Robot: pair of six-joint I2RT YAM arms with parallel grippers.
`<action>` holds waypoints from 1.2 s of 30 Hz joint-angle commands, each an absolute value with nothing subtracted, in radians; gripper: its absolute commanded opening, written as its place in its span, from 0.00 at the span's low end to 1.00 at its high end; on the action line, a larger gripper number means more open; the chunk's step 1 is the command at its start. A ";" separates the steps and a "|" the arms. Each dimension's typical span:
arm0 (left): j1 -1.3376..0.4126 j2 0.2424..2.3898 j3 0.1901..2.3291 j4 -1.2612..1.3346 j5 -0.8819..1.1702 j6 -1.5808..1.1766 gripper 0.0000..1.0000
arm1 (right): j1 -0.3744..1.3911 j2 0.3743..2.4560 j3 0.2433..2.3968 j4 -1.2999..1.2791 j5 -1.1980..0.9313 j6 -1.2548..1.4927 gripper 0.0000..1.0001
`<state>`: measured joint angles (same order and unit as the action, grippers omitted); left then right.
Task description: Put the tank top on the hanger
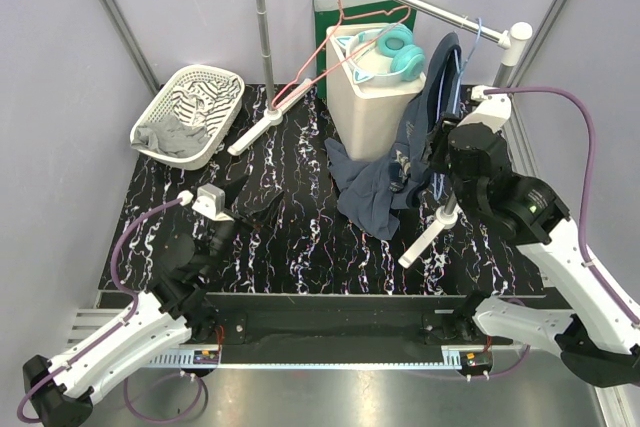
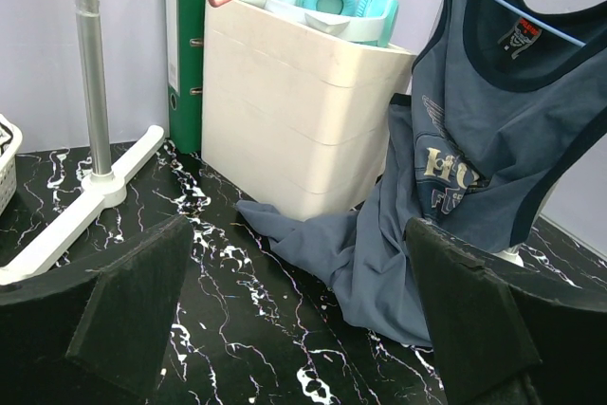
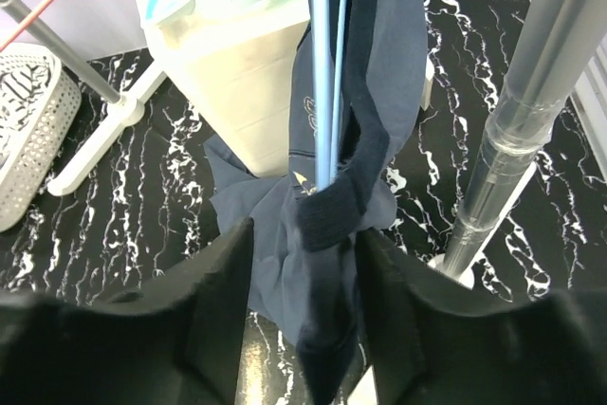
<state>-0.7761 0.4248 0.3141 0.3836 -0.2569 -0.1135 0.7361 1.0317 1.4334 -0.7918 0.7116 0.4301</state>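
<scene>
The navy tank top (image 1: 432, 97) hangs from the rail at the right on the light-blue hanger (image 1: 456, 82), and its hem trails on the black table. In the left wrist view the hanger's bar (image 2: 542, 27) crosses the neck opening above the red label of the tank top (image 2: 493, 130). My right gripper (image 1: 440, 152) is at the top's shoulder strap. In the right wrist view the gripper (image 3: 305, 301) is partly open with a dark strap (image 3: 332, 215) between the jaws, against the right finger. The hanger's wire (image 3: 322, 64) runs down beside the strap. My left gripper (image 1: 240, 212) is open and empty over the table (image 2: 299, 310).
A cream bin (image 1: 370, 97) with teal headphones (image 1: 395, 47) stands at the back, with a green binder (image 1: 330, 7) behind it. A pink-red hanger (image 1: 340, 37) hangs on the rail. A white basket (image 1: 190, 112) holds grey and striped cloth. The rail's poles (image 1: 262, 27) (image 1: 445, 212) stand on white feet.
</scene>
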 commanded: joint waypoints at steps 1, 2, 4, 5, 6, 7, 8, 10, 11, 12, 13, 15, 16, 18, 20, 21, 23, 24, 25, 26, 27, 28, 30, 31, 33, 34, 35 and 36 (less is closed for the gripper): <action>-0.784 0.419 0.337 0.430 -0.255 -0.110 0.99 | 0.727 1.000 1.434 -0.785 0.683 0.448 0.60; -0.784 0.419 0.337 0.430 -0.253 -0.110 0.99 | 0.729 0.990 1.434 -0.785 0.675 0.449 0.64; -0.784 0.420 0.337 0.430 -0.253 -0.110 0.99 | 0.729 0.982 1.431 -0.784 0.672 0.448 0.75; -0.784 0.420 0.337 0.430 -0.253 -0.110 0.99 | 0.729 0.973 1.430 -0.784 0.667 0.448 0.78; -0.784 0.422 0.337 0.430 -0.253 -0.110 0.99 | 0.729 0.968 1.428 -0.785 0.666 0.443 0.82; -0.782 0.420 0.337 0.430 -0.253 -0.109 0.99 | 0.729 0.963 1.428 -0.785 0.664 0.442 0.89; -0.782 0.422 0.336 0.430 -0.255 -0.109 0.99 | 0.729 0.954 1.427 -0.785 0.666 0.440 0.93; -0.784 0.422 0.336 0.430 -0.255 -0.107 0.99 | 0.729 0.945 1.422 -0.784 0.669 0.436 1.00; -0.784 0.425 0.337 0.430 -0.255 -0.109 0.99 | 0.729 0.936 1.420 -0.784 0.672 0.433 1.00; -0.784 0.425 0.339 0.430 -0.256 -0.107 0.99 | 0.729 0.930 1.419 -0.784 0.673 0.430 1.00; -0.782 0.426 0.339 0.430 -0.256 -0.107 0.99 | 0.729 0.919 1.419 -0.787 0.678 0.430 1.00; -0.784 0.426 0.339 0.428 -0.259 -0.106 0.99 | 0.729 0.905 1.417 -0.784 0.687 0.422 1.00; -0.784 0.428 0.339 0.426 -0.267 -0.106 0.99 | 0.729 0.887 1.414 -0.778 0.686 0.411 0.99; -0.782 0.431 0.342 0.423 -0.282 -0.106 0.99 | 0.729 0.859 1.396 -0.723 0.666 0.355 1.00; -0.784 0.440 0.345 0.410 -0.330 -0.107 0.99 | 0.729 0.822 1.385 -0.646 0.592 0.275 1.00; -0.784 0.443 0.350 0.403 -0.351 -0.110 0.99 | 0.729 0.813 1.388 -0.626 0.559 0.253 1.00; -0.784 0.454 0.357 0.381 -0.431 -0.115 0.99 | 0.729 0.804 1.405 -0.578 0.474 0.200 1.00; -0.782 0.457 0.360 0.374 -0.457 -0.120 0.99 | 0.729 0.807 1.413 -0.568 0.450 0.180 1.00; -0.784 0.457 0.362 0.364 -0.503 -0.121 0.99 | 0.729 0.819 1.422 -0.546 0.393 0.163 1.00; -0.784 0.457 0.362 0.361 -0.523 -0.124 0.99 | 0.729 0.836 1.445 -0.542 0.365 0.134 1.00; -0.784 0.456 0.362 0.353 -0.552 -0.127 0.99 | 0.729 0.874 1.459 -0.537 0.304 0.121 1.00; -0.784 0.451 0.362 0.351 -0.561 -0.127 0.99 | 0.730 0.896 1.489 -0.532 0.273 0.115 1.00; -0.784 0.449 0.362 0.347 -0.577 -0.126 0.99 | 0.730 0.948 1.517 -0.528 0.191 0.104 1.00; -0.782 0.446 0.362 0.345 -0.587 -0.126 0.99 | 0.732 0.995 1.535 -0.519 0.167 0.101 1.00; -0.784 0.446 0.365 0.338 -0.598 -0.124 0.99 | 0.741 1.032 1.537 -0.496 0.112 0.107 1.00; -0.784 0.445 0.368 0.328 -0.612 -0.126 0.99 | 0.768 1.061 1.526 -0.461 0.100 0.107 1.00; -0.782 0.445 0.370 0.327 -0.618 -0.126 0.99 | 0.793 1.074 1.523 -0.448 0.098 0.107 1.00; -0.784 0.446 0.370 0.327 -0.618 -0.123 0.99 | 0.822 1.090 1.522 -0.439 0.142 0.100 1.00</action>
<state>-0.7795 0.4526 0.3225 0.3130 -0.5491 -0.1146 0.7502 1.0176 1.5211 -0.5152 0.2195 0.1425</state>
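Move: The tank top hangs on the blue hanger, its covered near end right at the right fingertips. The hanger's middle is about 9 cm ahead, 3 right and 5 above that hand; the tank top's middle is some 7 cm ahead, 4 left and 12 below. The rack post stands 6 cm ahead and 9 right, the white bin about 22 ahead and 9 left, both lower. From the left hand the tank top lies roughly 18 cm ahead, 27 right, about level. Finish spreading the right fingers and ease them back about 4 cm off the strap-covered hanger end, rising some 10 cm. Then sweep that open hand left about 10 cm, edging forward again, turning it some 30 degrees counter-clockwise and tipping the fingers up. Late on, shift the open left hand left and a little forward and down, turning counter-clockwise, away from the tank top. ##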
